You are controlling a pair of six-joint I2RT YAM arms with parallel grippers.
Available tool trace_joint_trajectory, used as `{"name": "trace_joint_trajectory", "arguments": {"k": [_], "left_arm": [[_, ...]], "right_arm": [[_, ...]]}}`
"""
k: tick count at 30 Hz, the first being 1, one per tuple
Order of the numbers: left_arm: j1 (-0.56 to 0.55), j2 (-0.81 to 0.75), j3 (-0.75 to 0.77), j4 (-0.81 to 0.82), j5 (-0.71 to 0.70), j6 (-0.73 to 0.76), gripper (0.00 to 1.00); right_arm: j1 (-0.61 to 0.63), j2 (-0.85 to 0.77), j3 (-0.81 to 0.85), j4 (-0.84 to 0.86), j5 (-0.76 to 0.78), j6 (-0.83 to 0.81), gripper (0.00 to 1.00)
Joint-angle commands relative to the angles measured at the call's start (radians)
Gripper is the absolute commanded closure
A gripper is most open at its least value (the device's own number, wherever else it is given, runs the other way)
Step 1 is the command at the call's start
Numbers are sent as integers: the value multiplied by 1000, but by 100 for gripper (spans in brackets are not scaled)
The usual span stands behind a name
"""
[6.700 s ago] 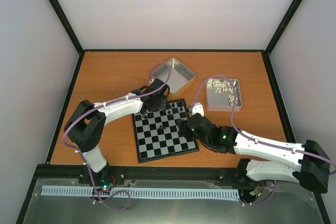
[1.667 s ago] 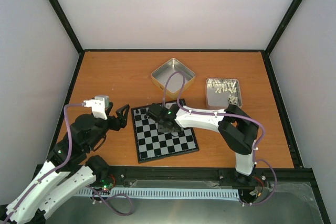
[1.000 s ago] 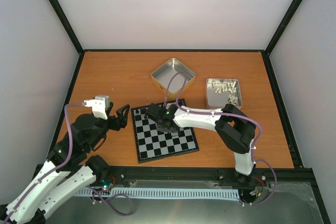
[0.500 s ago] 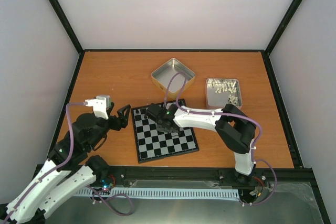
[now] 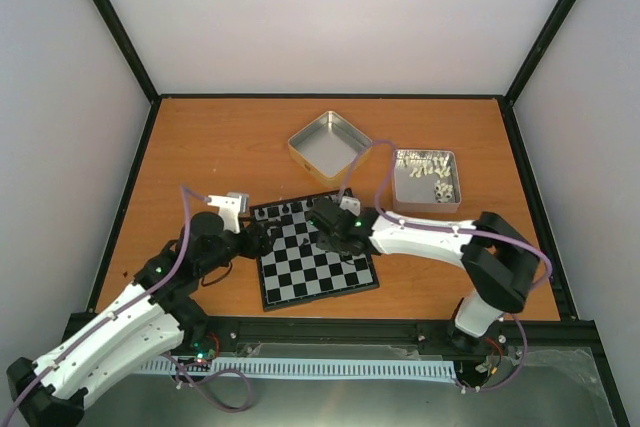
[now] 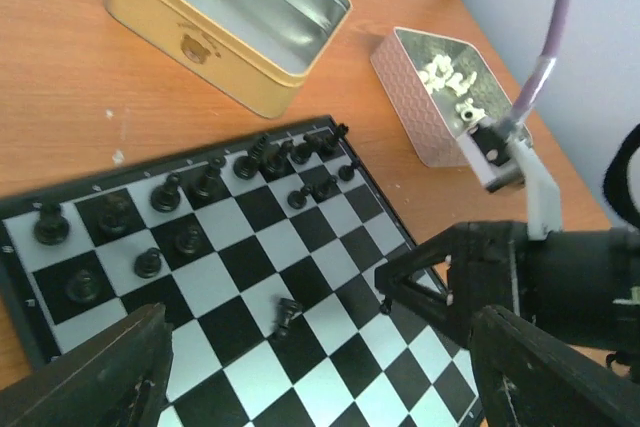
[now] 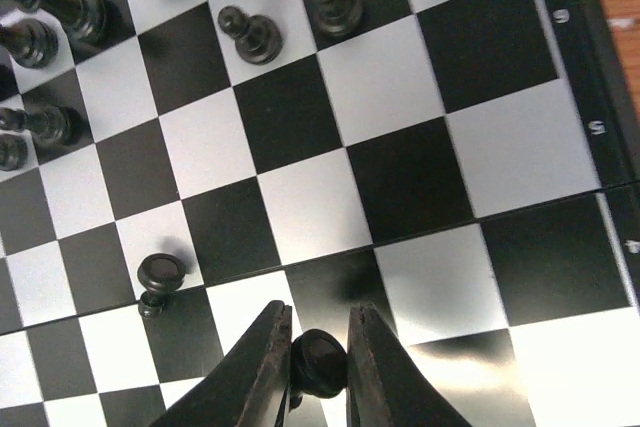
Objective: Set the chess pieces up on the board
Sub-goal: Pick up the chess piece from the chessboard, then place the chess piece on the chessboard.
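The board (image 5: 300, 282) lies at the table's middle front. Several black chess pieces (image 6: 210, 182) stand along its far rows; one (image 6: 285, 315) lies toppled near mid-board. My right gripper (image 7: 318, 359) is shut on a small black pawn (image 7: 320, 362), held just above the squares, with the toppled piece (image 7: 158, 279) to its left. From above, the right gripper (image 5: 325, 237) hangs over the board's centre. My left gripper (image 5: 262, 240) hovers at the board's left edge, open and empty, its fingers (image 6: 95, 377) wide apart.
A gold tin (image 5: 330, 144) stands empty behind the board. To its right a silver tin (image 5: 425, 179) holds pale pieces. Black frame rails border the orange table.
My left arm has reached in from the left to the board's edge. The right arm's elbow swung right, and its jaws closed on a pawn.
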Motion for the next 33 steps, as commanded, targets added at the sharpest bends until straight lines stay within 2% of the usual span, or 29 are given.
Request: {"name": "trace_joint_trajectory", "arguments": {"k": [1, 8, 17, 23, 33], "left_arm": [[3, 54, -15, 157, 107, -36, 18], [2, 170, -41, 322, 247, -73, 19], [-14, 344, -82, 523, 391, -120, 23], [-28, 450, -108, 642, 478, -148, 25], [-45, 562, -128, 747, 499, -154, 42]], "right_arm": [[-37, -112, -106, 141, -28, 39, 84], [-73, -229, -189, 185, -43, 56, 84], [-95, -360, -323, 359, -127, 146, 84], [-105, -389, -383, 501, -201, 195, 83], [-111, -356, -392, 621, -312, 272, 83]]}}
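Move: The right hand already pinches a black chess piece a few centimetres over the board; from the open left hand the pinched piece lies about 15 cm right, 2 cm ahead and 12 cm lower. The right hand's goal, the left gripper, is the reverse of that. A black piece lying on the board is about 6 cm left of the right hand, 2 cm ahead and 3 cm below; the nearest standing pawn is 8 cm ahead of that hand, 1 cm left, 2 cm below. Left hand sweeps 11 cm right, sinking, towards the piece; right, still pinching, rises 6 cm, fingertips swinging left. ##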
